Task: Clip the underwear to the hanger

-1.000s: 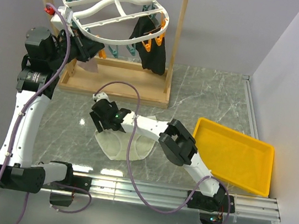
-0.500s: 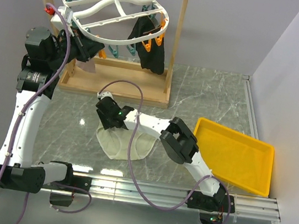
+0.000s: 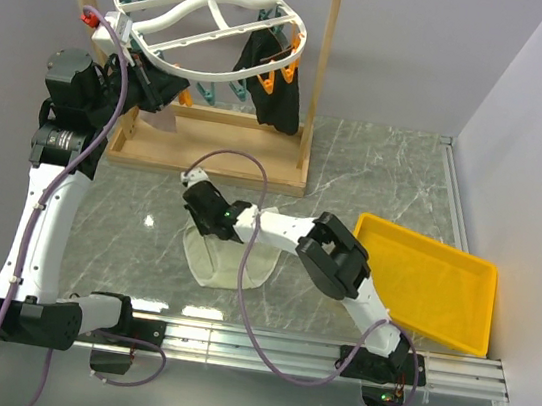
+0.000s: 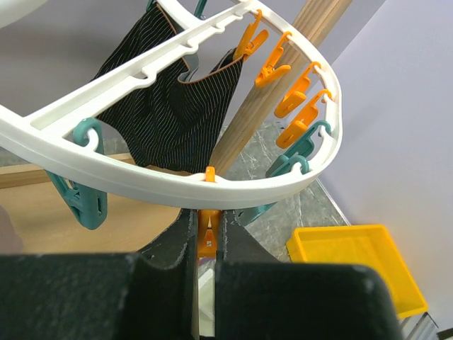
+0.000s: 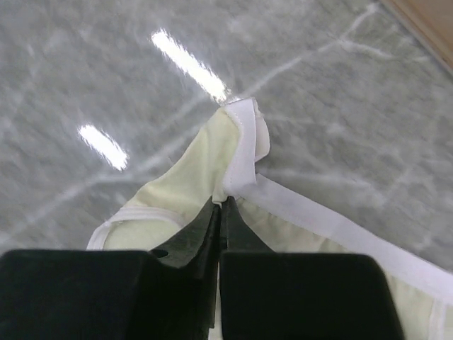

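Observation:
The white hanger [image 3: 207, 12] hangs from the wooden rack, ringed by teal and orange clips. My left gripper [image 3: 164, 87] is under its near-left rim [image 4: 177, 188], shut on an orange clip [image 4: 207, 237]. The cream underwear [image 3: 227, 263] lies on the marble table in front of the rack. My right gripper [image 3: 207, 209] is at its far-left corner. In the right wrist view the gripper [image 5: 224, 205] is shut on the underwear's white waistband [image 5: 244, 152], which bunches up at the tips.
A black striped garment [image 3: 272, 87] is clipped to the hanger's right side and shows in the left wrist view [image 4: 170, 113]. A beige-pink cloth [image 3: 167, 120] hangs near the left gripper. The wooden rack [image 3: 314, 88] stands at the back. A yellow tray [image 3: 421, 285] lies at the right.
My right gripper has slid a little right along the underwear's far edge and closed on the waistband; the cloth has shifted slightly right. The left arm has not moved.

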You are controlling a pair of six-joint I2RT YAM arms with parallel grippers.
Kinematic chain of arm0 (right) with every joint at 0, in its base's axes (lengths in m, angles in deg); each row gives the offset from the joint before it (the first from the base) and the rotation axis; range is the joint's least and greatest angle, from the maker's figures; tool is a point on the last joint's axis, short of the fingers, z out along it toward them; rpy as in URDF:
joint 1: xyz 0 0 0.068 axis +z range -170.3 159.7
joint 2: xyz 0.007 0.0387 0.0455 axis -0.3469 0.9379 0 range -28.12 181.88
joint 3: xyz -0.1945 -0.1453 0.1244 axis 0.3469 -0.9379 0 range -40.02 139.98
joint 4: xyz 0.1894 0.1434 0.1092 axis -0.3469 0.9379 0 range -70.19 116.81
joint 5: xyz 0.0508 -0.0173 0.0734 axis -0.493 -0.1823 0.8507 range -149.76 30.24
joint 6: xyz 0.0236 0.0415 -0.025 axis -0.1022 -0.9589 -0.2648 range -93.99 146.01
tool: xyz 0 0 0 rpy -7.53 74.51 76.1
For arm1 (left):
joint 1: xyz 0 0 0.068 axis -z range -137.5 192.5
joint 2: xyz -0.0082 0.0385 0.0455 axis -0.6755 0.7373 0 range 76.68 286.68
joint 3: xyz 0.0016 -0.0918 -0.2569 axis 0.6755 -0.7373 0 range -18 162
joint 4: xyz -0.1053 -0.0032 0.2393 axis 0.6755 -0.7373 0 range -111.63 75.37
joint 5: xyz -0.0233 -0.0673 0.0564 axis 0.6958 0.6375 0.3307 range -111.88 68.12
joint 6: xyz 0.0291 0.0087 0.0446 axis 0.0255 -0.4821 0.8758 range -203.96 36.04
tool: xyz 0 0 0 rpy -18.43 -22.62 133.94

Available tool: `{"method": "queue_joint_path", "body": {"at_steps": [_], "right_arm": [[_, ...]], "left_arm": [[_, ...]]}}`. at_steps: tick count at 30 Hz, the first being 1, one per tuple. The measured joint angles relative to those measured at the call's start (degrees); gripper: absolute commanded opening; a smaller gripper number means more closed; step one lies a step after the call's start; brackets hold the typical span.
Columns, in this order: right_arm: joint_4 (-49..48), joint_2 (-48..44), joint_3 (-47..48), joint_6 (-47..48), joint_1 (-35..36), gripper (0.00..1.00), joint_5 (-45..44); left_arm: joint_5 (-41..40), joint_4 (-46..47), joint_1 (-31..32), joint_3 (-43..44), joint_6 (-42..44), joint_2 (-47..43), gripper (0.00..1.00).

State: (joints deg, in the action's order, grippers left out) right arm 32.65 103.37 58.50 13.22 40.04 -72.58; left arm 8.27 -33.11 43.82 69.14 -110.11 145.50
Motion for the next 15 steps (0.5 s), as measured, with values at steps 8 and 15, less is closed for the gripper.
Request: {"method": "queue_joint_path", "body": {"at_steps": [8,15], "right_arm": [[-12.0,-13.2,-20.9,10.6,0.0,0.0,-1.8],[-27.3,-22.4,-28.5,20.2,0.0,0.0,-1.1]], "left_arm": [[0.3,-0.1,-0.2,0.0,0.0,0.0,0.0],[0.7,-0.3,-0.3,-0.1,0.0,0.0,0.0]]}}
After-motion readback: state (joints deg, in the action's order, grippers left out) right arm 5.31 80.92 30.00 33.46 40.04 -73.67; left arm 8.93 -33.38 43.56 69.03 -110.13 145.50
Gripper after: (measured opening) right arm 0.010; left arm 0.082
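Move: The right fingers already pinch the left waistband corner of the underwear, just above the table. Its clip, the orange one, lies about 42 cm above them, some 4 cm farther ahead and 3 cm left. The black cloth hangs about 17 cm right of that clip and some 10 cm farther out; the wooden base's middle is roughly 21 cm straight ahead of the right hand at table height. The left hand already has the orange clip at its fingertips. Keeping its pinch on the waistband corner, the right hand first drags it about 5 cm to the right and slightly back, low over the table, then climbs some 9 cm towards the clip's height while the fingers tip up out of their downward slant by roughly 25 degrees. The left hand stays put, still gripping the orange clip. ##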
